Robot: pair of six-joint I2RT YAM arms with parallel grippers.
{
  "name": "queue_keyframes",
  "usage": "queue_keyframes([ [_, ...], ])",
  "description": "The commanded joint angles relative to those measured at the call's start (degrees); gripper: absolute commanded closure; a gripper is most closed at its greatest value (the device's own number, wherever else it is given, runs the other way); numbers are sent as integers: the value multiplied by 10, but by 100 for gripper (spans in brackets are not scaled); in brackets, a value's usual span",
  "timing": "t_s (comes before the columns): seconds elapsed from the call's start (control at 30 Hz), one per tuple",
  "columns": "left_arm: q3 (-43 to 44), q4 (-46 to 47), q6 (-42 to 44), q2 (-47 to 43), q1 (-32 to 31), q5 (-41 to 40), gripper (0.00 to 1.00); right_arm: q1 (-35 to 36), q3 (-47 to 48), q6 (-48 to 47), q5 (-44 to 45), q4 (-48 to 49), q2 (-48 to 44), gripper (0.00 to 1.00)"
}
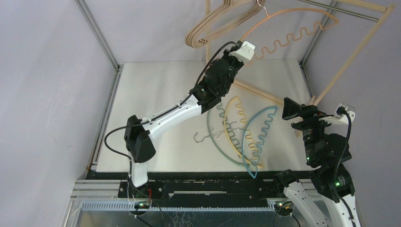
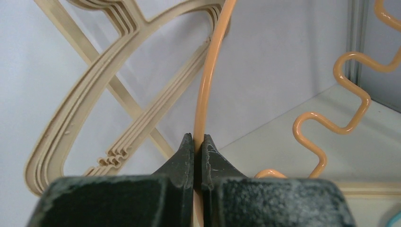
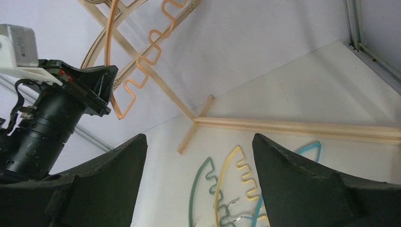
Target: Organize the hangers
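My left gripper (image 1: 240, 45) (image 2: 198, 137) is raised at the back, shut on the thin arc of the orange hanger (image 1: 288, 12) (image 2: 211, 71). That hanger's wavy edge (image 2: 331, 127) curls to the right of the jaws. Several beige hangers (image 1: 213, 26) (image 2: 71, 127) hang just left of it. Green (image 1: 211, 130) (image 3: 191, 194), yellow (image 1: 228, 113) (image 3: 222, 175) and blue (image 1: 265, 116) (image 3: 309, 145) hangers lie overlapped on the table. My right gripper (image 1: 286, 109) (image 3: 198, 137) hovers open at the right above them, with nothing between its fingers.
The pale wooden rack frame (image 1: 350, 52) leans across the back right, with its metal rod (image 1: 340, 10) at the top and its base bar (image 3: 302, 126) on the table. Grey walls enclose the left, back and right sides.
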Motion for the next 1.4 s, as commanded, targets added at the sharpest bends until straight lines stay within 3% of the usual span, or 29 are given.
queue_keyframes([
  [0.0, 25, 74, 13, -38, -1, -5, 100, -2, -1, -14, 6, 28, 10, 11],
  [0.57, 192, -18, -13, 78, 14, 28, 100, -3, 15, -43, 25, 31, 20, 10],
  [0.97, 220, -49, -29, 110, 23, 38, 100, -4, 17, -45, 27, 29, 25, 9],
  [1.37, 252, -185, -79, 142, 70, 56, 100, -4, 18, -43, 32, 17, 16, 10],
])
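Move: My left hand already grips the orange hanger by its left end. Its hook is headed for the rack's metal rod, at a spot about 10 cm ahead, 8 cm to the right and 20 cm above this hand. The hung wooden hangers are some 15 cm ahead, 8 cm left and 8 cm up. The rack's left post stands roughly 17 cm ahead and 13 cm left. From my idle right hand that rod spot lies about 32 cm ahead, 5 cm left and 24 cm up. Keeping the hanger end pinched, I lift my left hand about 3 cm, carry it forward and to the right towards the rod, and let it sink back to its starting height. Then I bob up a centimetre and push on forward, easing left and down again, ending nearly 5 cm farther out with the wrist barely turned. ##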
